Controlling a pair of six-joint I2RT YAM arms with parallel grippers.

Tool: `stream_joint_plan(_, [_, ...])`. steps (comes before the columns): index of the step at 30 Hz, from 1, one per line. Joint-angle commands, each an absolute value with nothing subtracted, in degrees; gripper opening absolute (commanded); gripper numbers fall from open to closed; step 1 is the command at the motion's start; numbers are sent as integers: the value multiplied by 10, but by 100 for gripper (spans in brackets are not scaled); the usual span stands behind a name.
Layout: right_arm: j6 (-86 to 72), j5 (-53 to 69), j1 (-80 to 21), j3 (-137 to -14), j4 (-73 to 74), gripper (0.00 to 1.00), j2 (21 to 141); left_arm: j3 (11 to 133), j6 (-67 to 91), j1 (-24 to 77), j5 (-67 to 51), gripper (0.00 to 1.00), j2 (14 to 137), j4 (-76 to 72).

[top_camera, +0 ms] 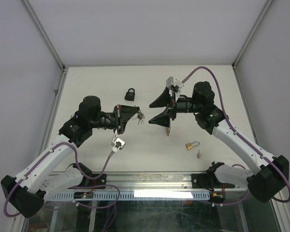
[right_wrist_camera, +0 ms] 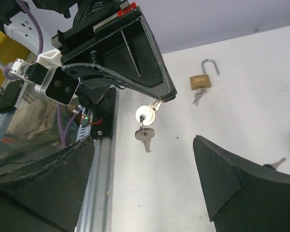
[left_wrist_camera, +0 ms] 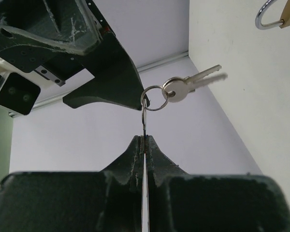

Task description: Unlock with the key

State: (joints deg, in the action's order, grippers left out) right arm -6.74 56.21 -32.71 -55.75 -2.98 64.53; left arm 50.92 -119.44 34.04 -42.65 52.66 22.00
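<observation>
My left gripper (top_camera: 136, 116) (left_wrist_camera: 144, 138) is shut on one silver key, seen edge-on between its fingers. From that key hangs a ring (left_wrist_camera: 154, 98) with more keys (left_wrist_camera: 180, 89) (right_wrist_camera: 145, 133) (top_camera: 141, 117), in the air above the table. My right gripper (top_camera: 153, 112) (right_wrist_camera: 144, 140) faces them from the right, wide open and holding nothing, a short gap away. A black padlock (top_camera: 130, 94) stands behind the grippers. A brass padlock (top_camera: 192, 145) with its shackle up lies at the front right, a small key (top_camera: 199, 154) beside it.
Another brass padlock (right_wrist_camera: 201, 79) with keys (right_wrist_camera: 197, 96) lies beyond the left gripper in the right wrist view. A brass padlock (left_wrist_camera: 289, 19) shows at the left wrist view's top right. A small tan piece (top_camera: 168, 131) sits under the right gripper. Enclosure walls (top_camera: 53, 96) ring the table.
</observation>
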Motion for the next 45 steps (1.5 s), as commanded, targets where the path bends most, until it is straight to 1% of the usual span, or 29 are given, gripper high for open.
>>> stream_joint_plan(1, [3,571,-335,-578,-110,85,668,525,-1363,339,-466,0,535,170])
stream_joint_plan(3, [-49,582,-335,-585,-142,85,673,518,-1378,339,-457,0,538,148])
stream_joint_plan(5, [-126,574,-335,-587,-193,86,675,497,-1376,339,-448,0,539,69])
stream_joint_plan(7, [-251,547,-335,-588,-253,82,688,467,-1368,339,-440,0,549,-36])
stream_joint_plan(8, [-311,532,-334,-595,-260,79,696,457,-1363,339,-434,0,557,-86])
stream_joint_plan(9, [-360,514,-331,-607,-251,78,704,449,-1358,339,-430,0,565,-131])
stream_joint_plan(11, [-440,486,-327,-617,-245,79,712,438,-1343,339,-426,0,583,-207])
stream_joint_plan(13, [-517,469,-326,-597,-321,82,712,432,-1338,339,-428,0,600,-258])
stream_joint_plan(15, [-580,465,-327,-589,-395,84,713,431,-1340,340,-432,0,606,-265])
stream_joint_plan(17, [-576,466,-326,-605,-361,83,715,430,-1341,340,-436,0,609,-266])
stream_joint_plan(19, [-540,458,-326,-616,-281,79,711,430,-1339,341,-435,0,611,-269])
stream_joint_plan(20, [-531,449,-324,-612,-256,76,708,429,-1337,342,-434,0,611,-270])
stream_joint_plan(21, [-530,442,-322,-606,-246,71,704,429,-1335,342,-433,0,610,-270])
stream_joint_plan(23, [-548,444,-313,-588,-259,66,700,428,-1333,342,-432,0,609,-269])
stream_joint_plan(27, [-572,455,-303,-583,-275,48,698,428,-1332,342,-430,0,606,-259])
stream_joint_plan(30, [-576,470,-304,-589,-271,40,706,430,-1332,342,-430,0,604,-250])
stream_joint_plan(32, [-577,468,-303,-589,-264,40,706,429,-1332,342,-428,0,606,-250])
stream_joint_plan(36, [-577,469,-307,-587,-263,49,708,429,-1332,342,-426,0,605,-246])
stream_joint_plan(38, [-574,470,-311,-591,-257,50,711,429,-1333,342,-425,0,604,-240])
stream_joint_plan(42, [-566,478,-315,-595,-244,40,715,432,-1332,343,-422,0,603,-234])
stream_joint_plan(43, [-565,483,-315,-597,-242,39,716,433,-1332,343,-421,0,603,-230])
stream_joint_plan(45, [-553,492,-318,-605,-221,41,718,436,-1331,343,-421,0,603,-226])
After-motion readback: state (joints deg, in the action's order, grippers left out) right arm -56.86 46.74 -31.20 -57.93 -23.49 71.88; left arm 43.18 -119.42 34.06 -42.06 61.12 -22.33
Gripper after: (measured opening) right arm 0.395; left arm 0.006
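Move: The keys, pinched in the left gripper, have their free end about 3 cm to the right of that hand and 1 cm below it. From the open right gripper, that end lies some 5 cm to the left, about 1 cm ahead and 1 cm lower. On the table some 30 cm below the right hand, the standing brass padlock is about 7 cm ahead and 9 cm to the right; the black padlock is roughly 24 cm ahead and 10 cm left. Lift the left gripper about 6 cm and carry it forward and a little right, keeping its pinch on the keys and tipping its fingers up to nearly level, then hold it there. Bring the right gripper up, forward and slightly left towards the keys, rolling it some 35 degrees so its forward side dips, and close its wide-open fingers about halfway around the keys' free end; let it ease back a touch at the end. ##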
